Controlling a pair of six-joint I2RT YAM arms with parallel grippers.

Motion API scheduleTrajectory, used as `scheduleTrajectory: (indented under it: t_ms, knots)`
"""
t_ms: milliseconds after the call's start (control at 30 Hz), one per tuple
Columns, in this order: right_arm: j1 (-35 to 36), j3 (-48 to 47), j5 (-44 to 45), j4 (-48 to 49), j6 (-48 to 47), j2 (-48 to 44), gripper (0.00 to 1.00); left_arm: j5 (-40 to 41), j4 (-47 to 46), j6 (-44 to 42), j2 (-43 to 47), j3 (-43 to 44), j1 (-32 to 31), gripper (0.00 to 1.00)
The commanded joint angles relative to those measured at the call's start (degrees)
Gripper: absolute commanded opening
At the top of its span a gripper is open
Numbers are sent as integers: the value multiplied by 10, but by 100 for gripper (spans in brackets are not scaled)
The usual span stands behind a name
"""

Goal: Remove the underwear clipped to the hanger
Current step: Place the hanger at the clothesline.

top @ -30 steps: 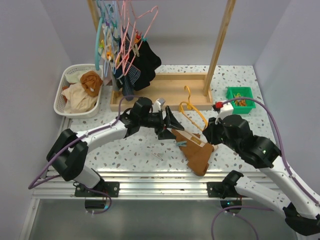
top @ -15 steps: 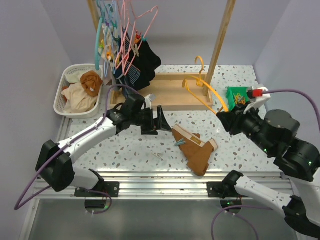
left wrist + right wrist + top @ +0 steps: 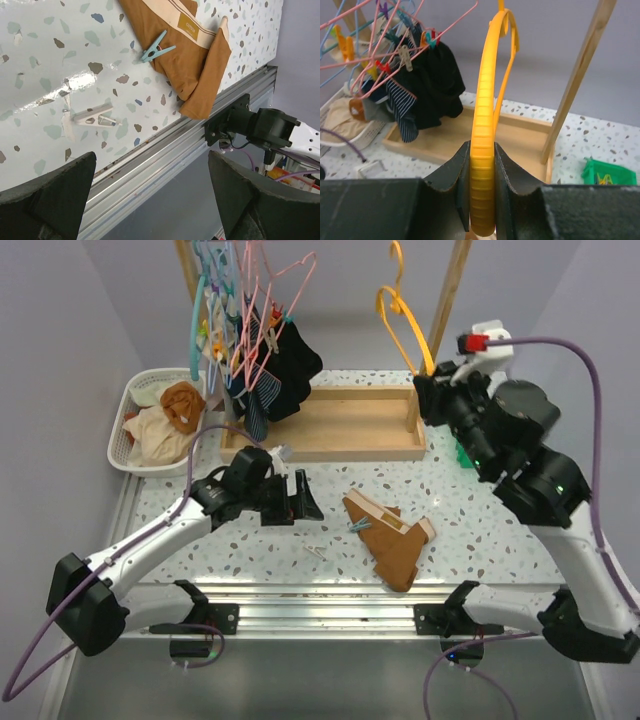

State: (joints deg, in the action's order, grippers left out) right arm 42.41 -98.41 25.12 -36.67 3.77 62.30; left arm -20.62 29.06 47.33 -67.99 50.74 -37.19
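Black underwear (image 3: 293, 362) hangs pegged to pink wire hangers (image 3: 272, 300) at the left end of the rack; the right wrist view shows the underwear (image 3: 438, 82) there too. My right gripper (image 3: 428, 392) is shut on a bare yellow hanger (image 3: 398, 302), held high near the wooden post. In its wrist view the jaws (image 3: 482, 167) squeeze the hanger's ribbed bar (image 3: 484, 105). My left gripper (image 3: 300, 498) is open and low over the table, left of an orange-brown cloth (image 3: 393, 540). Nothing lies between its fingers (image 3: 50, 197).
A blue peg (image 3: 157, 50) rests on the orange-brown cloth (image 3: 197, 60) and a white peg (image 3: 95, 116) lies on the table. A white basket (image 3: 128, 445) of clothes stands far left. The rack's wooden tray (image 3: 345, 430), post (image 3: 445, 300) and a green box (image 3: 610, 172) are behind.
My right arm has raised the yellow hanger further up and back beside the post. My left gripper has opened wider and drawn back left, away from the orange-brown cloth.
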Motion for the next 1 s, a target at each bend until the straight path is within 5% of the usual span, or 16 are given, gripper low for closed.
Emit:
scheduleTrajectory:
  t_ms: [0,333,900,967]
  knots:
    - [1,-65,54,123,-72,64,0,15,10,-8,25,0,3,97]
    - [-37,-231,80,91,-45,217,0,27,28,5,69,-5,3,97]
    - [-73,-182,13,-23,67,213,0,34,32,22,97,1,3,97]
    - [-73,-163,-16,-34,79,189,16,37,40,21,97,14,2,97]
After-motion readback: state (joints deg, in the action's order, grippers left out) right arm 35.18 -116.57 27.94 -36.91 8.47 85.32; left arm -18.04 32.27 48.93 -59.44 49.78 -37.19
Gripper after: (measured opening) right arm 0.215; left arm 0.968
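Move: From the right hand, which holds the yellow hanger by one end, the free stretch of clothesline rail lies about 24 cm ahead, 4 cm left and 15 cm up. The rack's right post is some 22 cm ahead and 5 cm to its right; the pink hangers are about 18 cm ahead and 33 cm left, slightly higher. From the left hand, that rail stretch is roughly 32 cm ahead, 26 cm right and 48 cm up. Still gripping the yellow hanger, the right hand carries it 11 cm forward towards the clothesline, finally sinking 4 cm. ##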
